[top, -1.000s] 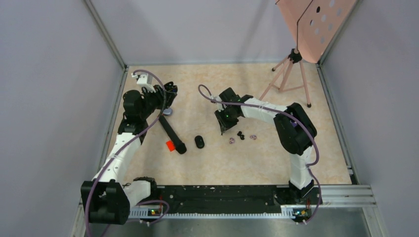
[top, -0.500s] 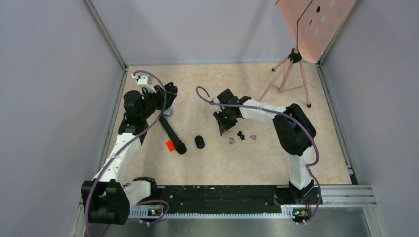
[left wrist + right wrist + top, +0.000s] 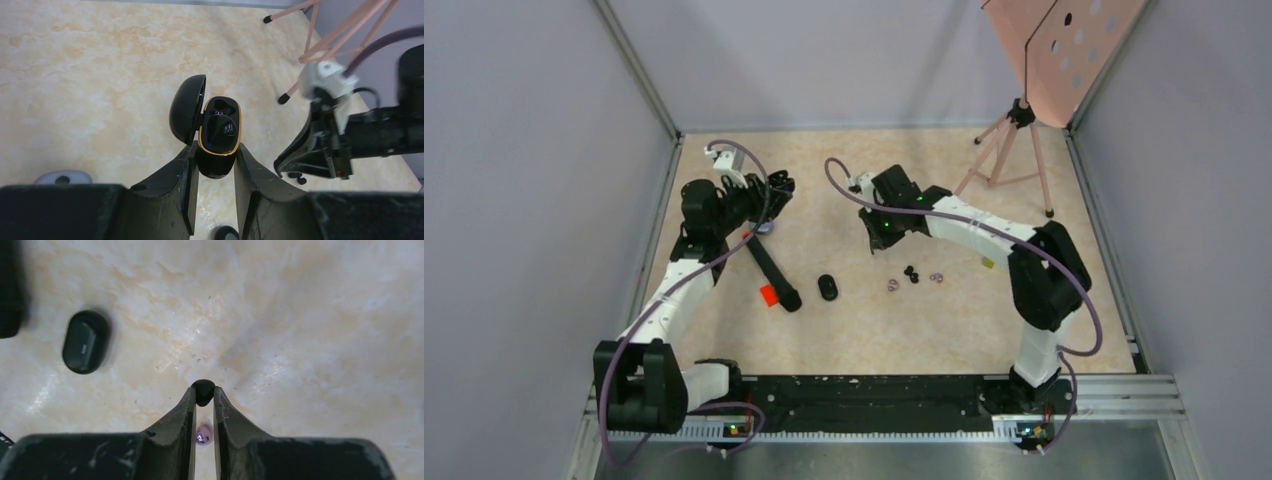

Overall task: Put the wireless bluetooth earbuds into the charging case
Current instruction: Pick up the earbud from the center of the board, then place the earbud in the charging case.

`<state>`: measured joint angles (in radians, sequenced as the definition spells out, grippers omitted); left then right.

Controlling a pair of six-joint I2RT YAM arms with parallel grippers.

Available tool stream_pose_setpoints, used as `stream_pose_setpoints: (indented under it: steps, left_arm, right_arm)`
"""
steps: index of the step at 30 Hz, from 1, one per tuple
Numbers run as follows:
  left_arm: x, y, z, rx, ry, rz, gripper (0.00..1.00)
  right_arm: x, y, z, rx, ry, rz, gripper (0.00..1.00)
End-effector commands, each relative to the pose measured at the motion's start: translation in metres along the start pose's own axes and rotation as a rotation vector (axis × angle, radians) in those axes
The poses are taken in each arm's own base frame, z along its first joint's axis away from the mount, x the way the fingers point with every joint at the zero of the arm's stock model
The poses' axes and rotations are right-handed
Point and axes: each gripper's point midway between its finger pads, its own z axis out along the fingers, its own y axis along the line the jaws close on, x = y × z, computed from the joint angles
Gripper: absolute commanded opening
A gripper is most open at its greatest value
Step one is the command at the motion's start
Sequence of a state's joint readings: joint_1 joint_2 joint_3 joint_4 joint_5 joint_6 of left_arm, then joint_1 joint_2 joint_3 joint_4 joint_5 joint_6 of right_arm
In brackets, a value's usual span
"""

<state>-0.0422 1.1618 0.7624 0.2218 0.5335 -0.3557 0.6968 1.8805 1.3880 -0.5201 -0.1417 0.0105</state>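
My left gripper (image 3: 215,162) is shut on the lower end of a black charging case (image 3: 218,131) with a gold rim. The case is held above the table with its lid swung open to the left. In the top view this gripper (image 3: 771,193) is at the back left. My right gripper (image 3: 203,396) is shut on a black earbud (image 3: 203,386) pinched at its fingertips, and it hangs over the middle of the table (image 3: 879,232). A purple earbud (image 3: 203,435) lies on the table below the fingers. More earbuds, purple (image 3: 892,286) (image 3: 936,277) and black (image 3: 911,273), lie nearby.
A second, closed black case (image 3: 827,287) lies on the table. A long black marker (image 3: 772,268) with a red piece (image 3: 768,295) lies left of it. A pink tripod (image 3: 1009,150) stands at the back right, and a small grey object (image 3: 764,227) sits under the left arm.
The right gripper has closed on the black earbud and drawn back from the loose earbuds, its elbow swinging right. The left gripper has shifted slightly right with the case.
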Motion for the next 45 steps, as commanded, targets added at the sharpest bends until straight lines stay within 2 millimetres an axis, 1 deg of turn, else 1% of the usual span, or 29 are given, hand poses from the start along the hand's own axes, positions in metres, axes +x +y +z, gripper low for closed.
stream_pose_setpoints:
  steps: [1,4,5,8,11,14,18,23,28,32,38,45]
  left_arm:
    - [-0.019,-0.022,0.011,0.136,-0.056,0.073,0.00]
    - [-0.026,-0.035,0.016,0.191,-0.075,0.105,0.00]
    - [-0.029,-0.041,0.018,0.212,-0.080,0.113,0.00]
    - [-0.040,-0.061,0.022,0.274,-0.104,0.132,0.00]
    - [-0.049,-0.081,0.025,0.337,-0.115,0.136,0.00]
    - [-0.056,-0.096,0.030,0.386,-0.115,0.119,0.00]
    - [-0.067,-0.117,0.031,0.459,-0.122,0.116,0.00]
    - [-0.080,-0.135,0.027,0.521,-0.144,0.135,0.00]
    - [-0.086,-0.148,0.021,0.571,-0.160,0.166,0.00]
    - [-0.085,-0.158,0.016,0.609,-0.173,0.213,0.00]
    - [-0.087,-0.161,0.014,0.618,-0.189,0.233,0.00]
    - [-0.090,-0.161,0.013,0.614,-0.200,0.237,0.00]
  right_arm:
    - [-0.071,-0.004,-0.073,0.019,-0.291,-0.071,0.00]
    - [-0.106,-0.005,-0.111,0.037,-0.460,-0.101,0.00]
    - [-0.120,-0.003,-0.130,0.043,-0.536,-0.116,0.00]
    - [-0.159,0.006,-0.181,0.047,-0.764,-0.173,0.00]
    - [-0.188,0.016,-0.224,0.064,-0.944,-0.231,0.00]
    - [-0.208,0.027,-0.256,0.082,-1.073,-0.294,0.00]
    - [-0.224,0.041,-0.280,0.110,-1.188,-0.364,0.00]
    - [-0.235,0.052,-0.287,0.108,-1.237,-0.356,0.00]
    - [-0.240,0.060,-0.283,0.091,-1.239,-0.333,0.00]
    - [-0.243,0.061,-0.275,0.087,-1.223,-0.328,0.00]
    - [-0.246,0.062,-0.269,0.084,-1.212,-0.330,0.00]
    - [-0.242,0.067,-0.264,0.086,-1.196,-0.358,0.00]
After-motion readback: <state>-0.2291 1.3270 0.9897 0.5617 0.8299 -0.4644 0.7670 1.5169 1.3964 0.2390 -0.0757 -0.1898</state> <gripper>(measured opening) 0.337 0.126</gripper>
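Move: The right hand already pinches the small black earbud about 5 cm above the board. The open charging case it is taken to, in the left hand, lies some 17 cm left, 6 cm ahead and 17 cm higher. Below the right hand, the black oval sits about 9 cm left and 3 cm back, the purple earbuds 5 cm right and 2 cm back. From the left hand, the held earbud is roughly 18 cm right, 4 cm back and 17 cm lower. Up, mostly, goes the right hand, fast at first, by some 33 cm with a little forward and left, swinging its fingers from steeply down to nearly level and pointing forward-left at the case; it keeps its pinch on the earbud. After a slight dip, the left hand carries the case about 11 cm right and as much up to meet it, turning clockwise and tipping its fingers upward. ##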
